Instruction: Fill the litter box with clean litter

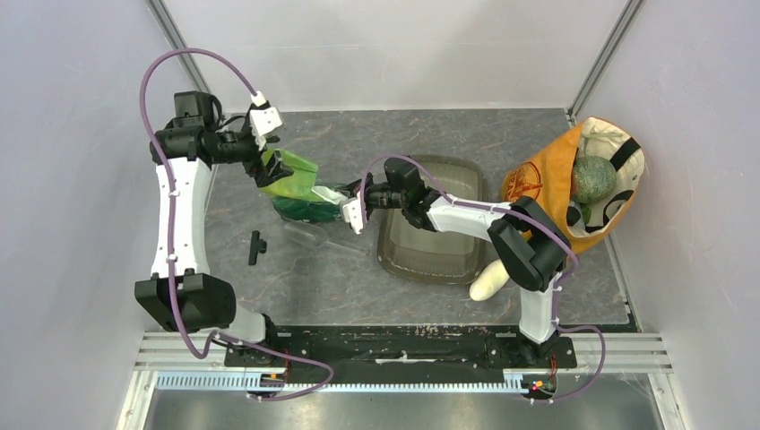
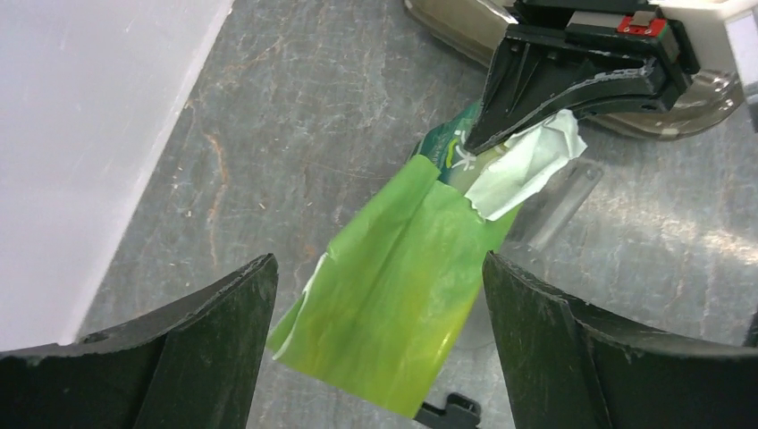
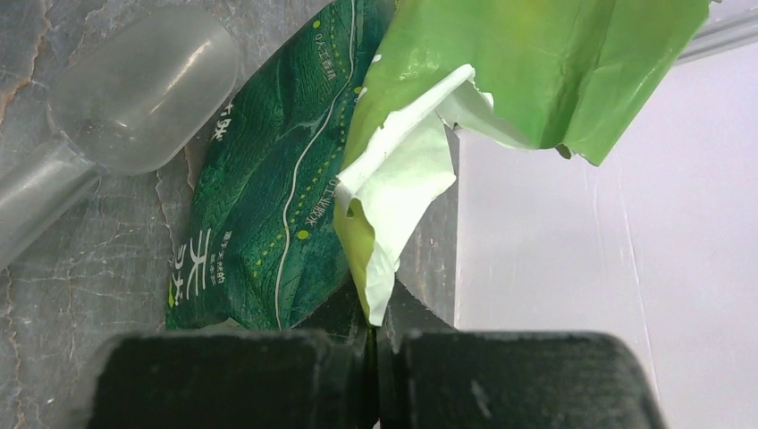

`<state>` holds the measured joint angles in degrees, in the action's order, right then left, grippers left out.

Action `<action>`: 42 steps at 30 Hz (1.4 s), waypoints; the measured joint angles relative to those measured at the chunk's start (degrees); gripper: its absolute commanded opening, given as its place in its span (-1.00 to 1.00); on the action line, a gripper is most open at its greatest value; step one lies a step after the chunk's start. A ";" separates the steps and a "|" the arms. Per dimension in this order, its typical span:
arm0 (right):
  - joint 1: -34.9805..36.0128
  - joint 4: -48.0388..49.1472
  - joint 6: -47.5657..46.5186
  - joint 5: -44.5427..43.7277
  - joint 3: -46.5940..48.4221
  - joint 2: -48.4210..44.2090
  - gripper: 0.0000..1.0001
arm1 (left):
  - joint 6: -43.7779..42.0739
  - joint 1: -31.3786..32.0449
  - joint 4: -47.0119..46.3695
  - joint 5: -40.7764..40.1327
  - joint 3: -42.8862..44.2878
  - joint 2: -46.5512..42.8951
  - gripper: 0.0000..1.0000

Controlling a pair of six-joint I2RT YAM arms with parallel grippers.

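Note:
The litter box (image 1: 435, 224), a smoky translucent tray, lies mid-table and looks empty; its rim (image 2: 438, 20) shows in the left wrist view. No clean litter is in view. A green printed bag (image 1: 300, 190) lies left of the tray, its top torn open. My right gripper (image 1: 335, 195) (image 3: 374, 326) is shut on the torn, white-lined flap (image 3: 393, 206) of the bag (image 3: 268, 179). My left gripper (image 1: 267, 167) (image 2: 377, 264) stands open by the bag's raised upper end (image 2: 402, 268), which hangs between the spread fingers without touching them.
A clear plastic scoop (image 1: 314, 235) (image 3: 134, 89) lies just in front of the bag. A small black clip (image 1: 257, 246) lies further left. A white oval vegetable (image 1: 491, 282) rests near the tray's front corner. An orange-and-cream fabric bag (image 1: 547, 179) holding a green melon (image 1: 593, 179) sits at the right.

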<state>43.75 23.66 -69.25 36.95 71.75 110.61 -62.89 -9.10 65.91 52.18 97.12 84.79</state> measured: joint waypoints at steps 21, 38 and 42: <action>0.39 3.23 -4.33 -0.98 -1.95 0.00 -1.00 | -14.73 6.97 19.61 -10.36 18.34 18.23 0.17; -0.68 2.12 8.22 -7.06 -1.20 -2.01 0.81 | -13.40 10.08 11.15 -14.49 5.49 6.16 -0.96; -2.36 -6.29 17.68 -7.93 1.86 -5.09 0.94 | -9.90 10.05 -1.36 -13.20 -6.56 -6.58 -0.96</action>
<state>41.39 17.37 -51.57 29.02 73.60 105.51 -72.79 0.95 64.55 38.98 90.56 78.22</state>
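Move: The litter bag's raised green flap is about 3 cm to the left gripper's right, 2 cm back and 6 cm below. The bag's body sits about 8 cm right, 5 cm back and 18 cm below that gripper; the clear scoop is 11 cm right, 10 cm back, 27 cm down. From the right gripper, which still pinches the bag's torn lip, the flap is some 14 cm left, 1 cm ahead, 4 cm above; the litter box is 20 cm right, 3 cm back, 15 cm below. Bring the open left gripper down about 6 cm onto the flap, edging forward then back, rolling its left side up and turning clockwise; shut it to pinch the flap, then lift some 5 cm, easing back. Keep the right gripper pinching the torn lip until the left has nearly shut, then open it and draw away right, forward and up. ##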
